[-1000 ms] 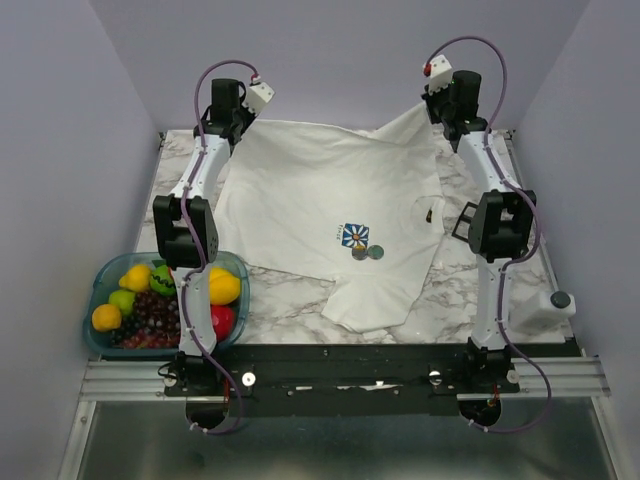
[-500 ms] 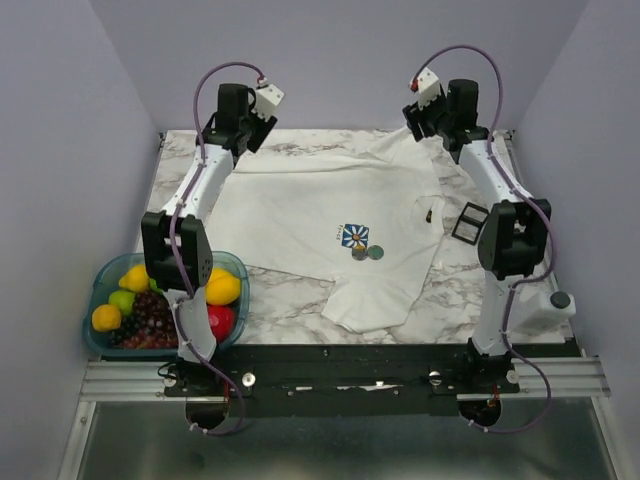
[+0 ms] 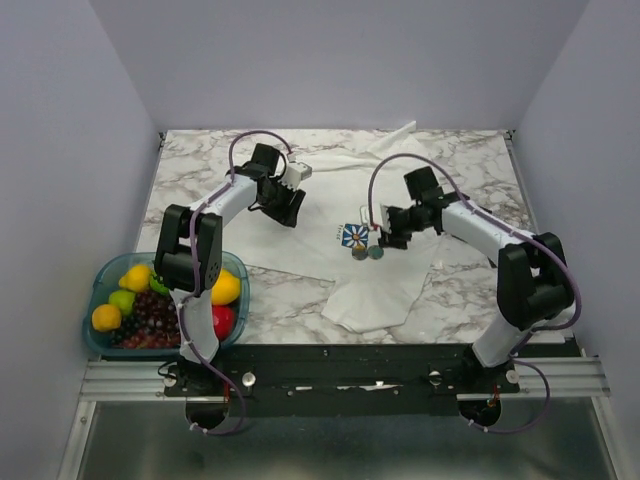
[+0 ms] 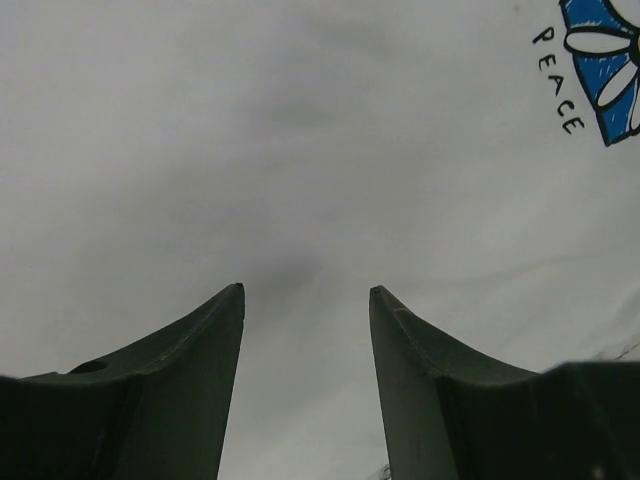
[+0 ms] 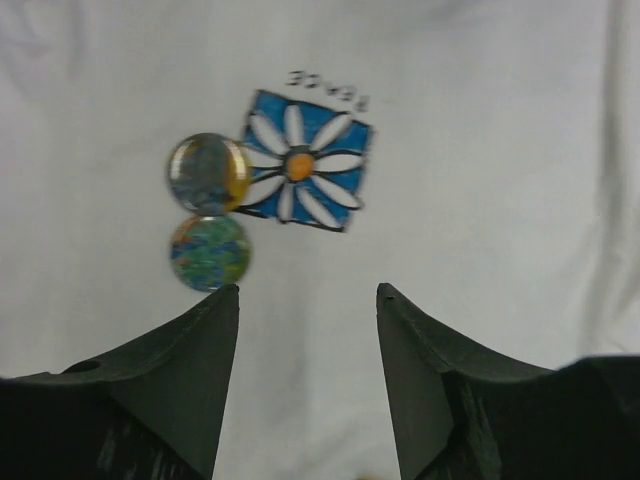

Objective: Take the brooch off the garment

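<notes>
The white garment (image 3: 330, 195) lies flat on the marble table. Its chest carries a printed blue square with a white daisy (image 5: 303, 163). A round brooch (image 5: 208, 172), grey-blue and yellow, sits at the print's left edge. A second round brooch (image 5: 210, 252), green, blue and orange, lies just below it. From above they show as two small discs (image 3: 366, 253) under the print. My right gripper (image 5: 308, 290) hovers open just short of them, its left finger close to the lower brooch. My left gripper (image 4: 305, 290) hangs open over plain cloth (image 4: 300, 150), left of the print (image 4: 605, 65).
A teal bowl (image 3: 97, 280) of fruit stands at the near left, beside the left arm's base. A sleeve of the shirt sticks out toward the front. Bare marble (image 3: 470, 290) shows to the right of the shirt.
Both grippers let go of the shirt's far edge and opened. The cloth dropped flat. Both arms swung in low over the shirt, the right one to the brooches.
</notes>
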Robot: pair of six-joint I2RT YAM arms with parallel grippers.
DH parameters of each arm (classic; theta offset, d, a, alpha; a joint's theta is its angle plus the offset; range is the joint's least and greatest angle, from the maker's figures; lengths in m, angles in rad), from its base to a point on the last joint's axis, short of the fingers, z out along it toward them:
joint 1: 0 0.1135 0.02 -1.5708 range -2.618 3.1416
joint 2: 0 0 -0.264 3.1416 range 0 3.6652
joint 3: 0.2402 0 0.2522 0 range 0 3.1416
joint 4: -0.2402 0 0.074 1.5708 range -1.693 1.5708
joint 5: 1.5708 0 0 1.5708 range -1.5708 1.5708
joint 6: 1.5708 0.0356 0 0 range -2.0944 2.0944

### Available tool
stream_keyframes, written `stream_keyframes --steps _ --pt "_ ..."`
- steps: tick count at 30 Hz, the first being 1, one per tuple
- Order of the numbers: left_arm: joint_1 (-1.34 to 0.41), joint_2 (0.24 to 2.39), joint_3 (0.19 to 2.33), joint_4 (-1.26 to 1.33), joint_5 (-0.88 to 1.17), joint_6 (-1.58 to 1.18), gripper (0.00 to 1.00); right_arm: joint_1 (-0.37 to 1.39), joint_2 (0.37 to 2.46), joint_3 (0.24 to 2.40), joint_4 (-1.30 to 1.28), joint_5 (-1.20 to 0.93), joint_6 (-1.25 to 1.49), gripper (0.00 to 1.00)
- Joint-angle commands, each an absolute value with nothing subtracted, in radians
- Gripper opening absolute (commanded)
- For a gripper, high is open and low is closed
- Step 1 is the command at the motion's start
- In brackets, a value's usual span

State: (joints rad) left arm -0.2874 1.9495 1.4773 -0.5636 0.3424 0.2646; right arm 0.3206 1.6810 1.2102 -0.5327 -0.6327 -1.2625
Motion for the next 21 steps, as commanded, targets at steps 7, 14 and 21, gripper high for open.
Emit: stream_keyframes --steps 7,14,21 --pt "-0.256 2.016 1.468 -0.641 0.499 0.097 0.6 0.408 1.655 1.032 -0.466 -0.583 -1.494 0.64" --pt "-0.256 2.019 1.447 -0.643 0.517 0.078 0.6 0.439 1.687 1.031 -0.446 -0.551 -1.532 0.63" --pt "-0.255 2.01 1.407 -0.623 0.534 0.055 0.59 0.459 1.713 1.028 -0.456 -0.512 -1.565 0.63"
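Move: From the right gripper the green brooch lies some 12 cm below, about 3 cm to the left and 1 cm back. The orange-blue brooch touches it, about 5 cm farther left and level with it; the daisy print lies about 5 cm ahead and 6 cm left of the green brooch. From the left gripper the green brooch is roughly 23 cm to the right, 4 cm back and 8 cm below. Bring the open right gripper quickly down and back, about 6 cm lower and 4 cm nearer the base, towards the green brooch; then hold it hovering there with a slight drift left while the wrist turns about 15 degrees counter-clockwise. Let the open left gripper ease back about 4 cm and sink 3 cm over the garment, its fingers tipping steeper. ##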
